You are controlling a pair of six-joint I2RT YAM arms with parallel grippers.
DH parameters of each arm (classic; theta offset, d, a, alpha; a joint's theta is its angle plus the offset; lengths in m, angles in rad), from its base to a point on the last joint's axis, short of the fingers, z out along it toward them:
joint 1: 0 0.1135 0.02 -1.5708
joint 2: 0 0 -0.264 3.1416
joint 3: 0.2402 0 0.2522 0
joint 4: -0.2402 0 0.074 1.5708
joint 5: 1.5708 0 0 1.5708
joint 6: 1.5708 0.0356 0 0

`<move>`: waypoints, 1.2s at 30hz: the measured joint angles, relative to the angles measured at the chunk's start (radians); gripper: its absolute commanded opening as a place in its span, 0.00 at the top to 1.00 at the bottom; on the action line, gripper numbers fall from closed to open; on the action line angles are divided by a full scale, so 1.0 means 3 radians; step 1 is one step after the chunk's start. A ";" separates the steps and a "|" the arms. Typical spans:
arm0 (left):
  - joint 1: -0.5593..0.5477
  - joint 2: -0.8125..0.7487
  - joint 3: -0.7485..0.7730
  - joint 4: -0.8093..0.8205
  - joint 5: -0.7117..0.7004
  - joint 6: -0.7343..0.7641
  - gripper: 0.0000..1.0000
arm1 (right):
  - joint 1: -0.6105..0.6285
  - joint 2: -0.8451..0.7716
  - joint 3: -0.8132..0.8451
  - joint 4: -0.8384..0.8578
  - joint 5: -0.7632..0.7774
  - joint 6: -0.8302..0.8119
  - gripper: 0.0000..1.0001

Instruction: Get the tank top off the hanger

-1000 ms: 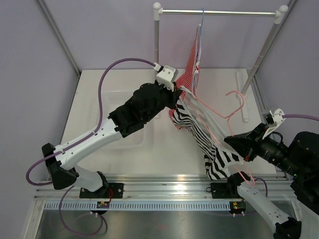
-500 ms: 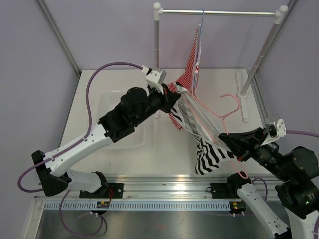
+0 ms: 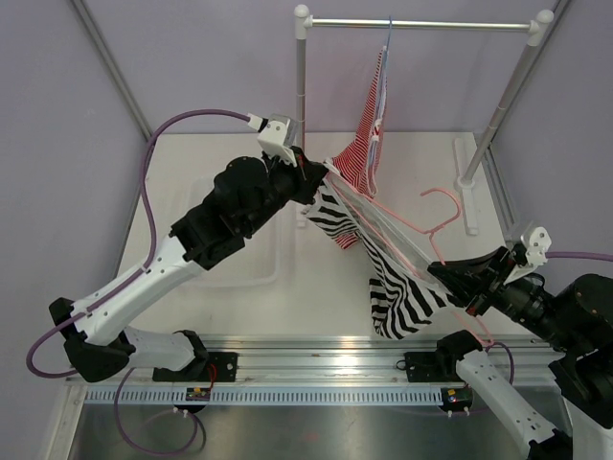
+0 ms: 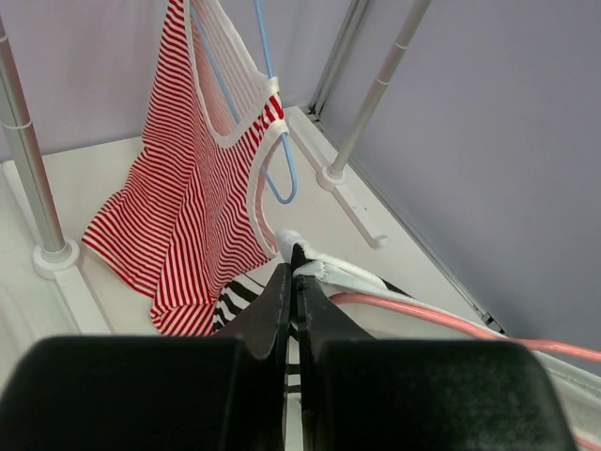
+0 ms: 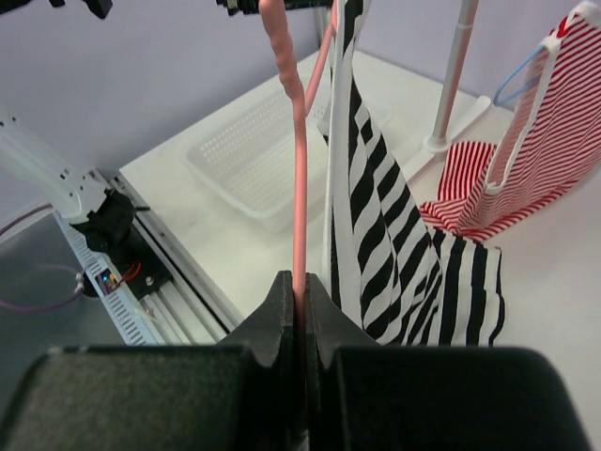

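Observation:
The black-and-white striped tank top hangs stretched between my two grippers, still threaded on the pink hanger. My left gripper is shut on the top's white strap trim, held high near the rack post. My right gripper is shut on the hanger's pink wire low on the right. In the right wrist view the tank top drapes just right of the wire. In the left wrist view the pink wire runs off to the right beside the strap.
A thin red-and-white striped garment hangs on a blue hanger from the rack rod, right behind my left gripper. A clear plastic basket sits on the table under the left arm. Rack posts stand at the back.
My left gripper has moved back and left with the strap, drawing the tank top out along the hanger. My right gripper has kept hold of the hanger and shifted slightly.

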 measured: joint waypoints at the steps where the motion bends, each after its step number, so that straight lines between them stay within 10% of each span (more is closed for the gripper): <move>1: 0.0003 0.0004 0.0003 -0.0023 0.0010 0.0006 1.00 | 0.0000 0.0031 0.0028 -0.0045 -0.0020 -0.0031 1.00; 12: 0.0037 -0.0020 -0.0235 0.0052 0.0310 -0.0102 1.00 | 0.0001 -0.0521 -0.0429 0.0482 0.0148 0.0089 1.00; 21: 0.0148 -0.0062 -0.0388 0.0221 0.0963 -0.0181 1.00 | 0.0001 -0.0930 -0.1400 0.2155 0.0239 0.0604 1.00; 28: 0.0123 -0.0039 -0.0463 0.0300 0.1746 -0.0209 1.00 | 0.0003 -0.0432 -0.2050 0.3727 0.0281 0.0963 1.00; 36: 0.0079 0.0009 -0.0621 0.0041 0.1517 -0.0135 1.00 | 0.0008 0.0343 -0.2126 0.5136 0.0832 0.1256 1.00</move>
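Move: The right hand grips the pink hanger, whose hook stands about 10 cm ahead of it, level with it. The striped tank top hangs between the hands, its middle some 8 cm ahead of the right hand, 5 cm left and 12 cm below. The left hand pinches its edge; from there that middle lies about 11 cm back, 10 cm right and 12 cm below, while the red-striped top hangs roughly 18 cm ahead, 8 cm right and 10 cm below. Right carries the hanger 11 cm forward and up, tipping upward; left pulls its cloth down, back and right. ##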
